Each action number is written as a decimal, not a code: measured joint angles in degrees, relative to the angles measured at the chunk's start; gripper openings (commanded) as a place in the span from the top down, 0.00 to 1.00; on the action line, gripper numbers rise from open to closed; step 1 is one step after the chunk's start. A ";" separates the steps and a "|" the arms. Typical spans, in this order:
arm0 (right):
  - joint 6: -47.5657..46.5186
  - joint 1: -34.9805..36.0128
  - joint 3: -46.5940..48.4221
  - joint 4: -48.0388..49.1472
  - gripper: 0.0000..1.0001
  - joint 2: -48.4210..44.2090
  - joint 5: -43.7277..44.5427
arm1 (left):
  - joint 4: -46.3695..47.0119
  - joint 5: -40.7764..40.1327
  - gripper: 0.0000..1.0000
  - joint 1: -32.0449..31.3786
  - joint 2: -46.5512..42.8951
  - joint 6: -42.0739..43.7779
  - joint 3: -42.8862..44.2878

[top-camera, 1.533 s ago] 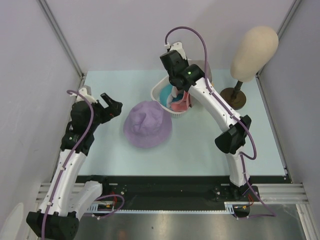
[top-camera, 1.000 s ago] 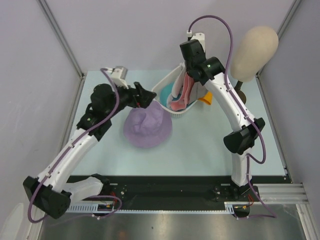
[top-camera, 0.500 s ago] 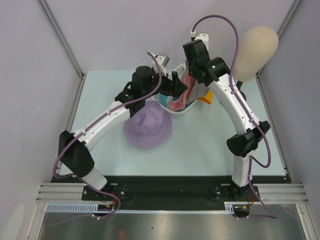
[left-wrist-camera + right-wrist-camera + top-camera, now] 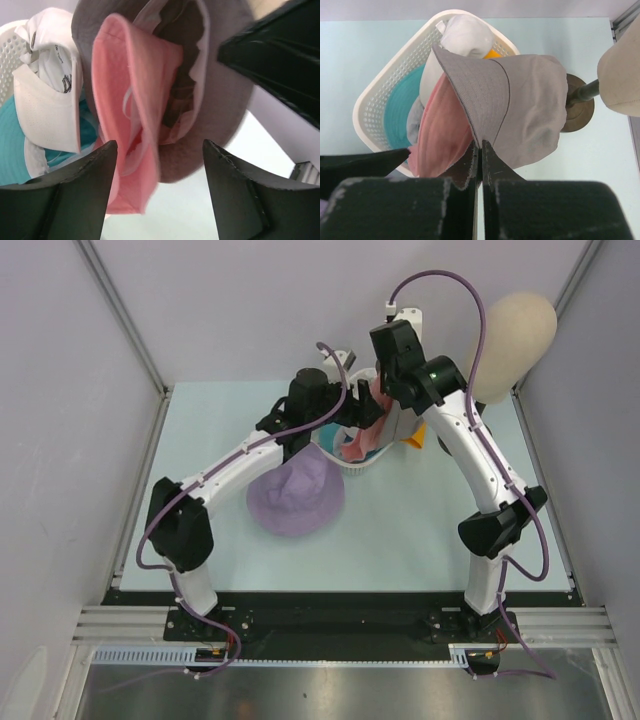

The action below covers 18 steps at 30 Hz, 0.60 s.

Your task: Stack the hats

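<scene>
My right gripper (image 4: 480, 145) is shut on the brim of a grey bucket hat (image 4: 530, 100), holding it above the white basket (image 4: 380, 80). A pink hat (image 4: 442, 135) hangs nested against the grey one. My left gripper (image 4: 160, 147) is open, and the pink hat's (image 4: 125, 100) lower edge hangs between its fingers, beside the grey hat (image 4: 220, 100). A teal hat (image 4: 397, 107) and a bit of an orange hat (image 4: 492, 53) lie in the basket. The lavender hat (image 4: 295, 490) sits crown up on the table, in front of the basket (image 4: 325, 412).
A white cap (image 4: 465, 32) with a black logo lies in the basket. The beige mannequin head (image 4: 510, 335) stands on its round base (image 4: 577, 112) at the back right. Grey walls close in the table on the left, back and right.
My left arm has swung from the table's left side, over the lavender hat, to the basket, and its jaws have narrowed a little. My right gripper has lifted the grey and pink hats slightly.
</scene>
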 measured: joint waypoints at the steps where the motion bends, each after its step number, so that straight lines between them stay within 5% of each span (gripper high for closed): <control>1: 0.04 0.00 -0.11 -0.07 1.00 0.00 -0.02 | -0.04 -0.09 0.40 0.00 0.94 0.00 0.37; 2: 0.07 0.00 -0.20 -0.20 1.00 0.00 -0.02 | -0.07 -0.17 0.49 -0.02 1.53 -0.24 0.59; 3: 0.09 0.02 -0.24 -0.28 1.00 0.00 -0.02 | -0.07 -0.20 0.73 -0.02 2.25 -0.35 0.79; 5: 0.09 0.04 -0.26 -0.68 1.00 -0.04 0.09 | -0.11 -0.20 0.98 -0.04 3.43 -0.83 1.18; 18: -0.96 -0.98 -0.26 -3.89 1.00 -5.79 5.75 | -2.80 -8.07 1.00 -0.20 5.35 -0.70 5.11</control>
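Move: My left hand is open at the pink hat: its middle is about 4 cm below my fingers, some 2 cm ahead and 2 cm to the right. The grey hat, held in my right hand, lies about 7 cm to the right of my left hand, 3 cm ahead and 4 cm lower. The basket is roughly 9 cm ahead, 3 cm left and 22 cm below my left hand. From my right hand, the pink hat is some 4 cm left, level fore and aft, 9 cm down. I dip my left hand about 3 cm onto the pink hat and shut the fingers, pinching its fabric, then ease forward a couple of centimetres while turning slightly counter-clockwise. Once that pinch is made, my right hand keeps its grip on the grey hat's brim and speeds off to the right, up and a little back, about 6 cm in all, drawing the grey hat away from the pink one. ##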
